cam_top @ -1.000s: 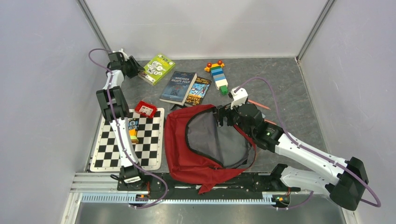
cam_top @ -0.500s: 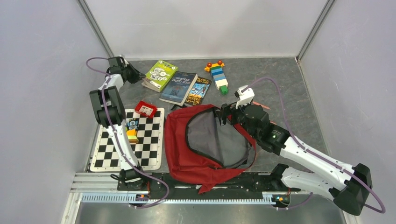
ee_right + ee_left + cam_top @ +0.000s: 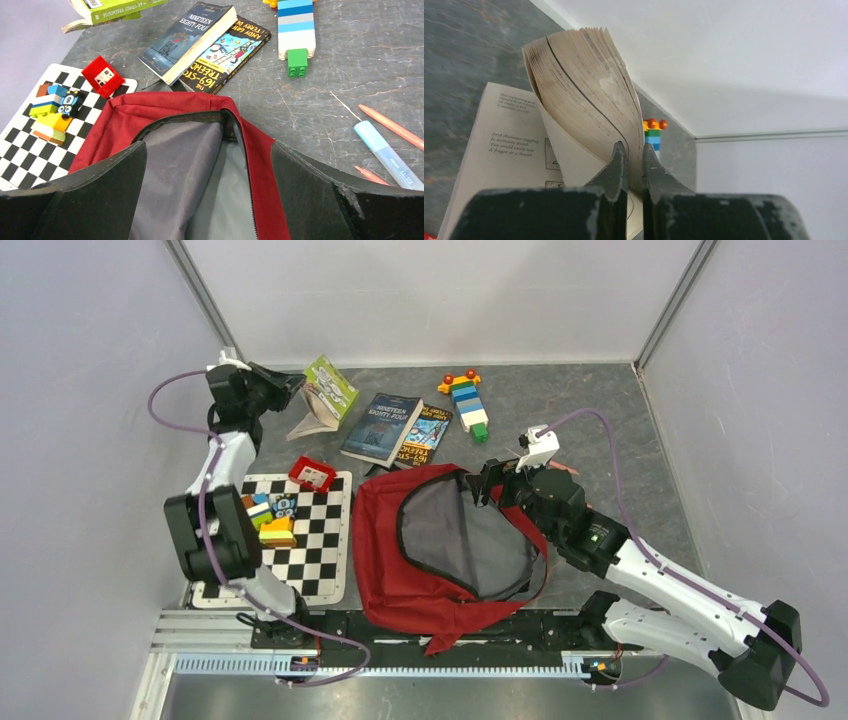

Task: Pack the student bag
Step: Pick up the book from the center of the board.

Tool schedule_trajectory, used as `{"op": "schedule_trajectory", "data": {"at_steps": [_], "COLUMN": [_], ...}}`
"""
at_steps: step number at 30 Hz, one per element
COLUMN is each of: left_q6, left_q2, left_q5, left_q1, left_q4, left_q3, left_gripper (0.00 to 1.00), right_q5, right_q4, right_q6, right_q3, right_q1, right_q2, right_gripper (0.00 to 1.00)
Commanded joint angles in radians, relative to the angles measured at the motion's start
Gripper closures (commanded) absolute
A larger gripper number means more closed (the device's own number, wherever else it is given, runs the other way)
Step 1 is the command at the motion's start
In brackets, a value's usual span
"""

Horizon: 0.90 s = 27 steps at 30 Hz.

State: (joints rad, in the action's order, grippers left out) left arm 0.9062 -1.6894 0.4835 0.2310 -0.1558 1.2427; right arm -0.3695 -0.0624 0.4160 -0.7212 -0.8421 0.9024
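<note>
The student bag [image 3: 395, 570] lies at the table's near middle, dark red, its mouth wide and the grey lining [image 3: 195, 165] showing. My right gripper [image 3: 480, 485] hovers open over the far right rim of that mouth; in the right wrist view the right gripper [image 3: 207, 150] straddles the red zippered edge without touching it. At the back left, my left gripper [image 3: 285, 392] is shut on a green-covered book [image 3: 325, 390] and holds it tilted up. The left wrist view shows the left gripper [image 3: 631, 145] pinching the cover and a few leaves while the other pages [image 3: 584, 95] fan open.
Two dark paperbacks [image 3: 382, 427] [image 3: 425, 435] lie behind the bag, a coloured brick tower [image 3: 466, 405] beyond them. A chessboard mat [image 3: 320, 550] at left carries a small red box [image 3: 312, 474] and a brick stack [image 3: 268, 520]. Pens [image 3: 387, 155] lie right of the bag.
My left gripper has shut on the green book and raised it off the table. The right gripper has drifted slightly right along the bag's rim, still open.
</note>
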Motion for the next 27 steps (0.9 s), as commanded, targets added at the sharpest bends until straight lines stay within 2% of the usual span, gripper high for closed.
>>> {"op": "schedule_trajectory", "data": {"at_steps": [1,6,14,20,27], "left_q6": [0.174,0.258,0.431,0.544,0.6], "left_q2": [0.222,0.442,0.724,0.834,0.901], "left_q5": [-0.017,-0.144,-0.46,-0.555,-0.553], "left_q1": [-0.057,-0.185,-0.489,-0.596,-0.626], "left_q4": [-0.166,-0.163,-0.09,-0.042,0.026], "left_q3": [-0.111,-0.296,-0.574,-0.682,-0.718], "left_gripper": [0.98,0.98,0.98,0.98,0.98], "right_q5": [0.019,0.08,0.199,0.322,0.46], "right_q4": [0.055,0.104,0.213,0.359,0.523], "right_q6": [0.07,0.163,0.488,0.726,0.907], "right_q3": [0.009,0.028,0.136,0.248,0.273], "right_q1": [0.004,0.005,0.044,0.051,0.052], "right_q2": [-0.011,0.008,0.041,0.074,0.173], "right_gripper": [0.02,0.02,0.02,0.02,0.02]}}
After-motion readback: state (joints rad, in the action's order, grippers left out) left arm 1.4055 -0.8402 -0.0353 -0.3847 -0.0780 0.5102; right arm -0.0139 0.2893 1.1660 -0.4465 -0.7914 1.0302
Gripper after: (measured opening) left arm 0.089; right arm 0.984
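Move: The green book is already off the table, pinched by its pages in the left hand; the bag opening it is bound for lies about 30 cm back and 40 cm to the right of that hand, some 17 cm below. Nineteen Eighty-Four lies 16 cm right and level with it, the comic book 28 cm right and 1 cm back, the red block 13 cm back and 4 cm left. From the right hand the opening is about 5 cm back, 1 cm left and 18 cm below. The green book, its cover hanging open, is carried back and to the right towards the open bag, the left fingers keeping their pinch: some 25 cm in all, rising about 5 cm first, then sinking 7 and easing off, with a roll of roughly 20 degrees, right side up. Meanwhile the empty right hand, still wide open, sinks and slides left over the opening, rolling left side up and tipping down. ##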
